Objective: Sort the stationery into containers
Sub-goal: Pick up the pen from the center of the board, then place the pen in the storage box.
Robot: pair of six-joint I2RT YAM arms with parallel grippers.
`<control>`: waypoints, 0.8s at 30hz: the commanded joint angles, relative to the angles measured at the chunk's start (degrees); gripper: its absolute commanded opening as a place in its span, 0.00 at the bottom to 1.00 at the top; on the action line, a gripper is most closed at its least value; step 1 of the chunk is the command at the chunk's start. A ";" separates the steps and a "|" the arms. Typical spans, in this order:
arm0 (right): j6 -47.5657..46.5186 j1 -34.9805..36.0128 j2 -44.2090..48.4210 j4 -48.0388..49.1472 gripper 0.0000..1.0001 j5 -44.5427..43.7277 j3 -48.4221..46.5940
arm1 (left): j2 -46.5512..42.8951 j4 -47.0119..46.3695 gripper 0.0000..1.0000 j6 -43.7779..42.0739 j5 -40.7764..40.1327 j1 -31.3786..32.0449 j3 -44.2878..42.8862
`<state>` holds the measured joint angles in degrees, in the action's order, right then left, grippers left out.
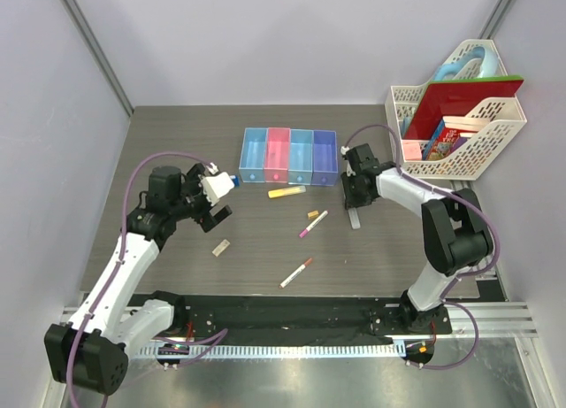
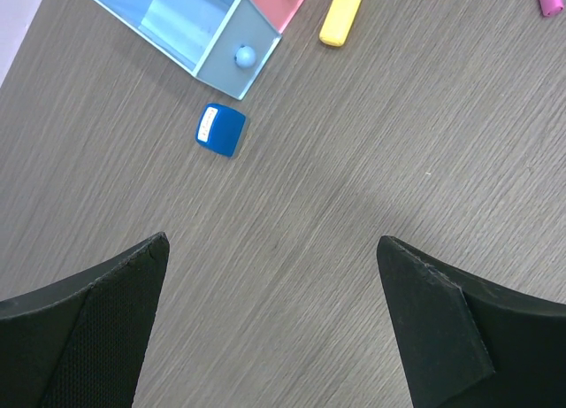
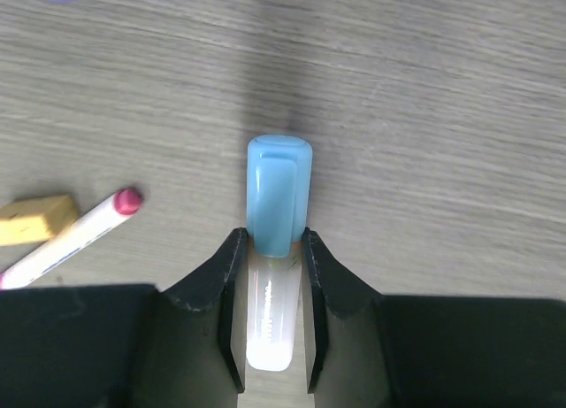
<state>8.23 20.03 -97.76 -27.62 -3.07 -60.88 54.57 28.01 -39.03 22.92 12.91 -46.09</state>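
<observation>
My right gripper (image 3: 271,240) is shut on the blue-capped marker (image 3: 279,191), which is lifted off the table; the jaws press its white barrel just below the cap. In the top view that marker (image 1: 355,219) is right of the purple bin. The containers (image 1: 289,156) are a row of light blue, pink, light blue and purple bins. My left gripper (image 2: 271,240) hangs open over bare table, short of the tiny blue cube (image 2: 220,129) beside the light blue bin (image 2: 177,19). The yellow highlighter (image 1: 286,193), two white pens (image 1: 313,223) (image 1: 296,273), a tan eraser (image 1: 312,214) and a beige eraser (image 1: 221,247) lie loose.
White lattice baskets (image 1: 460,116) with a red folder and books stand at the back right, close to my right arm. Grey walls close in the table on the left, the back and the right.
</observation>
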 commanded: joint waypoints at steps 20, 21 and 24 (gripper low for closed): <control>3.37 -0.17 -19.30 -1.04 0.01 2.19 -43.00 | -6.31 -1.38 1.00 5.19 -3.67 0.10 6.97; 3.46 -0.17 -20.45 -0.60 0.01 2.10 -44.14 | -6.57 -1.20 1.00 5.10 -3.67 0.19 7.06; 3.55 -0.17 -23.26 0.98 0.01 2.10 -44.85 | -6.75 -1.20 1.00 5.10 -3.85 0.19 7.15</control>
<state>10.76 20.01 -119.26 -28.71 -1.50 -102.48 48.95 27.33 -34.70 19.81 12.91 -39.07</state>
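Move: The right hand already grips the pen, low over the table; the purple compartment it is taken to lies about 17 cm ahead and 8 cm to the left, roughly level in height. The light blue compartment adjoins that one 7 cm farther left. The pink-capped marker lies some 12 cm left and 4 cm back of the hand, the small orange block 13 cm left and 1 cm back. From the left hand, the purple compartment is roughly 18 cm ahead, 31 cm right and 15 cm lower. Forward in a quick arc, some 17 cm with about 7 cm to the left, the right hand carries the pen from the table to above the purple compartment, first rising about 14 cm, then dipping 5 cm towards it. Its fingertips tilt forward and up some 20 degrees and keep their pinch near the cap. The open, empty left hand sinks about 3 cm and eases back. ##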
